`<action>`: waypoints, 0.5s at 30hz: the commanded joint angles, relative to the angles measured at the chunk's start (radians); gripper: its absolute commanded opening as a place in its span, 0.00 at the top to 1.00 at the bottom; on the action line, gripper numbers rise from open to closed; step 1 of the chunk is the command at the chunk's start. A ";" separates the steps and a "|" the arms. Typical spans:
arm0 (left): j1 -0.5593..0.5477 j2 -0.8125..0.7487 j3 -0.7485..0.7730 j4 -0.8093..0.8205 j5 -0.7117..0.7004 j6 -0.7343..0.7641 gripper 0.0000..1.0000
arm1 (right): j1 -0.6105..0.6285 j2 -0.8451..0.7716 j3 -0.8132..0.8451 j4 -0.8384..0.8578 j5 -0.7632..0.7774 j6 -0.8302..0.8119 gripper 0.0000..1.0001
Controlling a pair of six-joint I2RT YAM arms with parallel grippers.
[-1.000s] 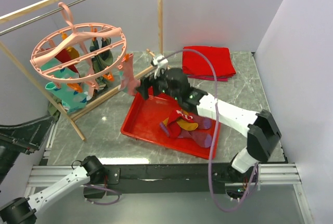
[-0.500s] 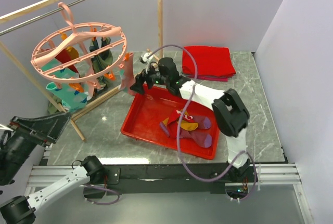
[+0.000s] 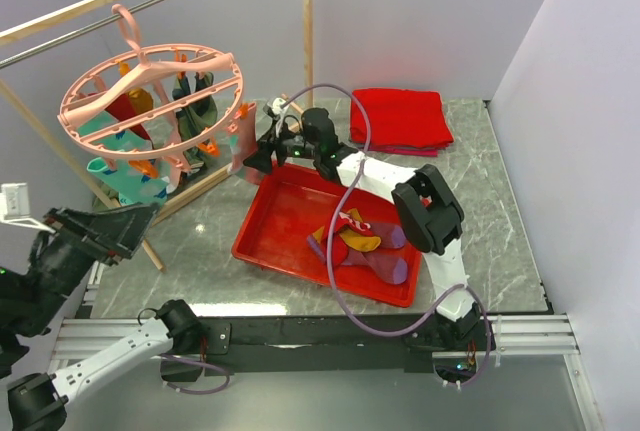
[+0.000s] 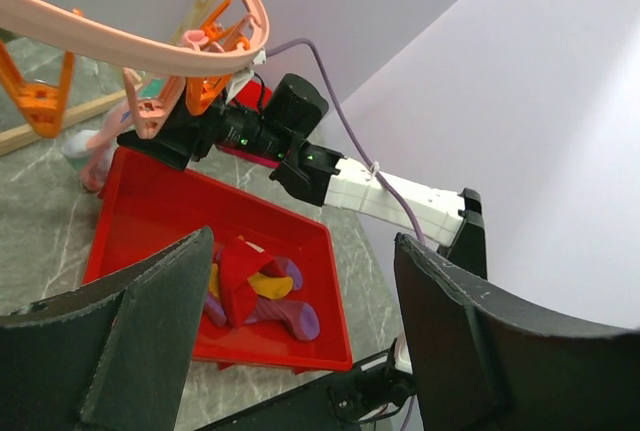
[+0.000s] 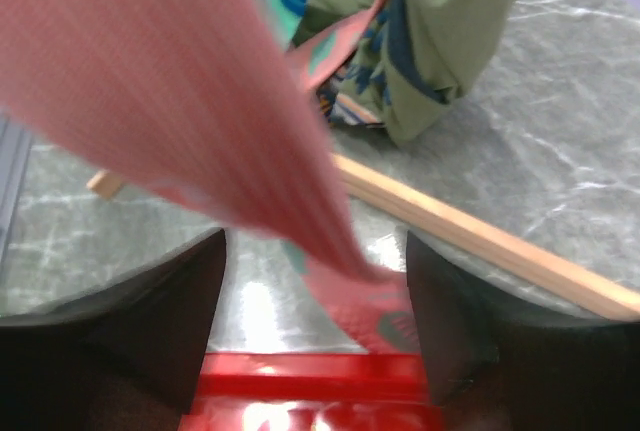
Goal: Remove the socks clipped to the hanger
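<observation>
The pink round hanger (image 3: pixel 150 86) hangs from the metal bar, with several socks (image 3: pixel 135 146) clipped under it. A pink sock (image 3: pixel 243 141) dangles at its right rim. My right gripper (image 3: pixel 262 156) is right beside that sock. In the right wrist view the pink sock (image 5: pixel 250 131), blurred, hangs between the spread jaws of my right gripper (image 5: pixel 315 321), which is open and not pressing on it. My left gripper (image 3: pixel 95 236) hovers high at the left, open and empty (image 4: pixel 300 331). The hanger's ring (image 4: pixel 150 41) and orange clips (image 4: pixel 30 91) show above it.
A red tray (image 3: pixel 280 221) on the marble table holds loose socks (image 3: pixel 360 241), also seen as socks (image 4: pixel 250 291) in the left wrist view. A folded red cloth (image 3: pixel 400 119) lies at the back. The wooden rack's base bar (image 5: pixel 480 241) runs under the hanger.
My right arm has reached left until its gripper is at the pink sock, and its jaws have narrowed slightly. My left gripper has moved further into view at the left.
</observation>
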 commanded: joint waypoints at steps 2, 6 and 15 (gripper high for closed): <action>-0.003 0.055 -0.019 0.072 0.048 -0.004 0.23 | 0.036 -0.116 -0.072 0.124 -0.047 0.091 0.48; -0.003 0.072 -0.004 0.050 0.063 -0.028 0.25 | 0.065 -0.189 -0.101 0.087 0.014 0.114 0.95; -0.003 0.057 -0.017 0.029 0.040 -0.084 0.27 | 0.170 -0.413 -0.179 -0.086 0.200 0.125 1.00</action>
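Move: Around the right fingertips hangs the pink sock, its middle roughly 1 cm ahead, 2 cm to the left and 3 cm above. Its orange clip is some 2 cm ahead, 1 cm left and 16 cm up; the green sock hangs about 8 cm ahead, 10 cm left and 10 cm up. The red tray's middle lies about 15 cm back, 19 cm right and 15 cm below. From the left hand, the pink sock is some 28 cm ahead, 12 cm right and 22 cm lower. Closing from wide open to shut, the right fingers pinch the edge of the pink sock, and the hand tugs it back about 8.5 cm, level at first, then rising some 7.5 cm by the end, still pointing left. The open left hand eases about 2.5 cm right and a little forward, then stops short of the hanger. ##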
